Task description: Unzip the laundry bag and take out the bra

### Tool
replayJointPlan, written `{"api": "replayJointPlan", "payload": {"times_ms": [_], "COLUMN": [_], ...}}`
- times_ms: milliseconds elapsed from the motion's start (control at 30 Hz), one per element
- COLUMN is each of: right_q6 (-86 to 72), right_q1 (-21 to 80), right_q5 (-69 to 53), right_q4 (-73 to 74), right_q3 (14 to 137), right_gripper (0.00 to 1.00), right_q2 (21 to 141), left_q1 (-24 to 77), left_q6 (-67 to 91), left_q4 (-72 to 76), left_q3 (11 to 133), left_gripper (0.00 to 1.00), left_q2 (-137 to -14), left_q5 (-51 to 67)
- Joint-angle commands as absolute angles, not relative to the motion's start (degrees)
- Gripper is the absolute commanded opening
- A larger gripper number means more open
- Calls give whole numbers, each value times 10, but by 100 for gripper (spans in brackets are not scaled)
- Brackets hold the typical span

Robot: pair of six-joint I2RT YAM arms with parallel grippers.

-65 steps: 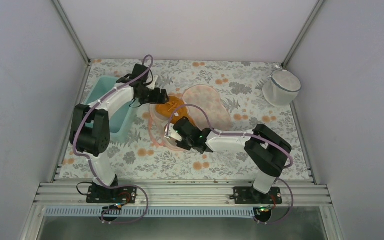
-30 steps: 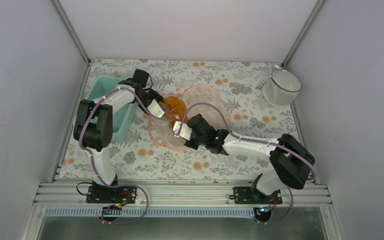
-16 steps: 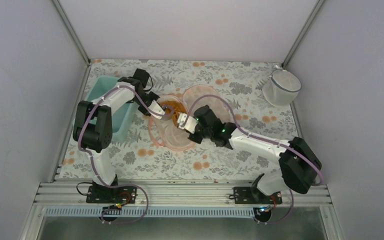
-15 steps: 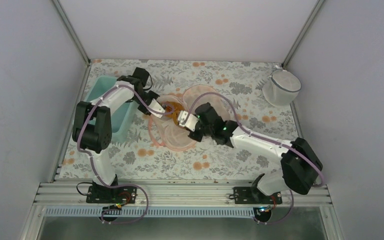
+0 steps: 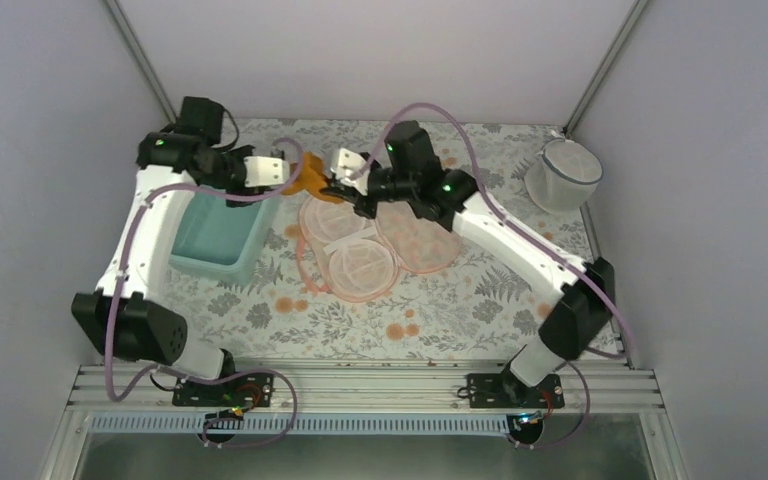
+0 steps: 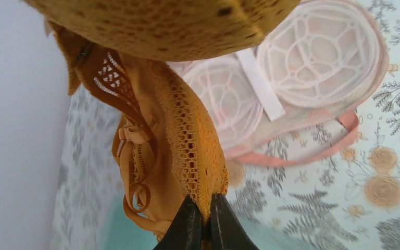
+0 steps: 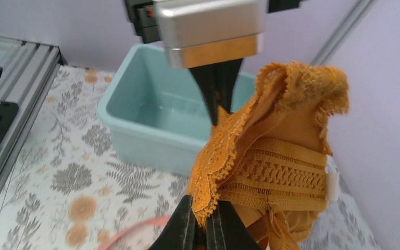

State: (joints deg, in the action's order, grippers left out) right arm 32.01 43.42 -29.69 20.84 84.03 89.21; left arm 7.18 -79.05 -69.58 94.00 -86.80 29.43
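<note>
The bright-orange lace bra (image 5: 312,177) hangs in the air between my two grippers, above the table near the tub. My left gripper (image 5: 286,172) is shut on one lace edge of the bra (image 6: 192,151). My right gripper (image 5: 332,178) is shut on another lace edge of the bra (image 7: 271,151). The peach-pink laundry bag (image 5: 370,240) lies open flat on the table below, its white plastic dome frames showing; it also shows in the left wrist view (image 6: 312,57). The left gripper's fingers (image 7: 220,86) show in the right wrist view.
A light-blue tub (image 5: 218,232) stands at the left, also in the right wrist view (image 7: 156,120). A white mesh cylindrical basket (image 5: 563,173) stands at the back right corner. Frame posts and walls enclose the flowered table (image 5: 460,310).
Both grippers rose from the open bag and lifted the bra out, moving back and left toward the tub. The bag stays open on the table.
</note>
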Motion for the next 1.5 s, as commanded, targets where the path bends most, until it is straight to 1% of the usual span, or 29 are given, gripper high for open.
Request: {"api": "replayJointPlan", "payload": {"times_ms": [0,133,267,400,500,733,967,1133,1300,1367,1467], "right_q6": [330,309,296,262,242,221,208,205,208,209,212], "right_q1": [441,464,493,506,508,522,522,522,522,522,522], "right_q5": [-369,-396,-407,-435,-447,-421,-367,-377,-394,-392,-388], "right_q4": [222,220,227,174,159,111,130,131,136,140,147], "right_q3": [948,1063,1169,1197,1214,1208,1292,1267,1262,1260,1260], "right_gripper": [4,4,4,4,3,3,3,3,3,4,3], "right_q2": [987,1088,1175,1224,1254,1306,1389,1376,1370,1372,1379], "left_q1": [20,-48,-145,-224,-271,-309,-326,-330,-345,-353,-359], "left_q6": [-675,-672,-686,-730,-753,-744,-722,-731,-742,-743,-766], "left_q4": [-739,-762,-779,-779,-778,-761,-733,-715,-676,-669,-673], "left_q3": [920,896,902,851,812,747,720,686,682,698,734], "left_gripper": [2,2,2,2,2,2,2,3,13,25,53], "left_q2": [-810,-772,-764,-759,-770,-801,-833,-828,-846,-861,-869], "left_q5": [246,213,201,210,241,298,314,311,318,325,350]}}
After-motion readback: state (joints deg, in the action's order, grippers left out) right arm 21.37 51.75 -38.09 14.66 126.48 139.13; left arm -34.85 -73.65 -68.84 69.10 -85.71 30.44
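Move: Both hands already hold the orange bra up between them. From the left hand, the turquoise bin lies some 17 cm left and 3 cm ahead, its middle about 17 cm below; from the right hand, it is about 25 cm left, 6 cm ahead and 21 cm lower. The open laundry bag lies below: about 17 cm right and 2 cm back of the left hand, some 12 cm right of the right hand and level with it fore and aft. Still pinching the bra between them, both hands sweep it about 20 cm left from over the laundry bag to the bin, then sink some 12 cm. The left hand also draws back about 6 cm and swivels some 45 degrees counter-clockwise, then opens and lets go of its end; the right eases forward a little, then holds still, keeping its grip. ##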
